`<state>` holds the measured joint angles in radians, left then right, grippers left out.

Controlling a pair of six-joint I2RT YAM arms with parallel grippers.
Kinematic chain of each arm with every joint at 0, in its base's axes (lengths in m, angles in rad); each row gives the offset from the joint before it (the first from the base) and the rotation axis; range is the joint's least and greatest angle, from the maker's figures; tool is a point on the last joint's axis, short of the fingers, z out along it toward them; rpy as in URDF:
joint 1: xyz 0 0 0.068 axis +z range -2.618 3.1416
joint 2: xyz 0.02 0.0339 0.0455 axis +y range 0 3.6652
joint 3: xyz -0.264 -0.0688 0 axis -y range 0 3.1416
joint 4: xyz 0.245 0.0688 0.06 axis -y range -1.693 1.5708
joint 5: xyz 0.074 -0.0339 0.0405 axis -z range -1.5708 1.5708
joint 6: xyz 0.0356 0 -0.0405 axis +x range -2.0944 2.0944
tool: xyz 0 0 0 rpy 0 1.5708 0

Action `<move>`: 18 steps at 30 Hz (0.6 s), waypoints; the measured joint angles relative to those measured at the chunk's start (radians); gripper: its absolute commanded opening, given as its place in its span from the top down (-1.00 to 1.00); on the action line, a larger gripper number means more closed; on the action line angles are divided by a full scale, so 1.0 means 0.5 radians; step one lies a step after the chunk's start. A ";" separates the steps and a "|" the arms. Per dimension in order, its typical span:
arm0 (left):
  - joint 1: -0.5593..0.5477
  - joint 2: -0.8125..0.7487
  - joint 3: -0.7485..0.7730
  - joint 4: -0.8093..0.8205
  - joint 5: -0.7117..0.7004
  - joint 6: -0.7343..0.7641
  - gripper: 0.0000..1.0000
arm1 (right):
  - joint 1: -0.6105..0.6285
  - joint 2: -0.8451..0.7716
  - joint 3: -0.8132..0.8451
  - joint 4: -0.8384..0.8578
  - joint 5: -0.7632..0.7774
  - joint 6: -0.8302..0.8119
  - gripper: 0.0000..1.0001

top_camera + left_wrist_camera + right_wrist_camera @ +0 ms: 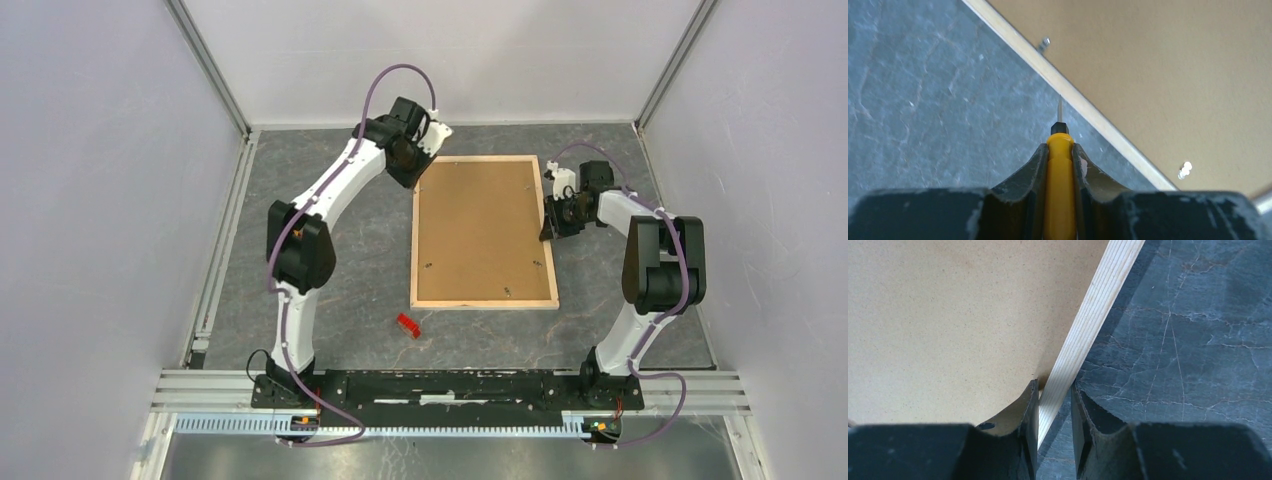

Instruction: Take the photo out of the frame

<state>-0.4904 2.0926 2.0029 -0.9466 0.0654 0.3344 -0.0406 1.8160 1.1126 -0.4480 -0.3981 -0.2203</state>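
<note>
The frame [485, 303] lies face down on the table, its pale wood edge around a plain brown backing board [483, 228]. The photo is hidden under that board. My left gripper [437, 135] hovers at the frame's far left corner. It is shut on a yellow-handled tool [1060, 170], whose thin metal tip [1060, 107] points at the wood edge [1068, 92]. My right gripper [550, 222] sits at the middle of the right side. Its jaws straddle the wood edge [1098, 310], one finger over the backing board [948, 315] and one over the table, pinching the strip at the tips [1054, 387].
A small red object [407, 325] lies on the dark stone-patterned table near the frame's near left corner. Small metal tabs [1044, 44] [1185, 169] sit along the inside of the frame's edge. Grey walls close in the table on three sides.
</note>
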 measured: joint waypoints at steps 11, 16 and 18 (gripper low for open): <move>0.000 0.412 0.436 0.085 -0.082 0.013 0.95 | -0.002 -0.002 -0.013 0.015 -0.037 -0.010 0.81; 0.000 0.477 0.463 0.123 -0.141 0.037 0.96 | -0.005 -0.013 -0.034 0.042 -0.044 0.004 0.81; 0.000 0.496 0.468 0.137 -0.166 0.050 0.96 | -0.007 -0.014 -0.035 0.046 -0.045 0.013 0.81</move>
<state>-0.4904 2.3405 2.2368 -0.8783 -0.0174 0.3595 -0.0441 1.8091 1.0950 -0.4252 -0.4206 -0.2138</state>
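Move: The left hand, holding the yellow screwdriver, has the far clip on the frame's left rim about 9 cm ahead, 4 cm to the right and 12 cm below. The frame's far-left corner is some 8 cm farther out than that clip; the near clip on the same rim is roughly 20 cm back from it. From the right hand, already closed on the right rim, the far clip lies about 14 cm ahead and 28 cm left, level. The left hand carries the still-gripped screwdriver about 6.5 cm forward alongside the left rim, edging slightly right and sinking nearly 4 cm, quick at first and then slower and more downward, while the wrist tips the blade some 5 degrees outward to bring it in towards the far clip at the rim's inner edge. The right hand stays where it is with unchanged opening, still pinching the right rim to steady the frame as the blade comes close; whether the blade touches the rim or the clip can't be seen. ##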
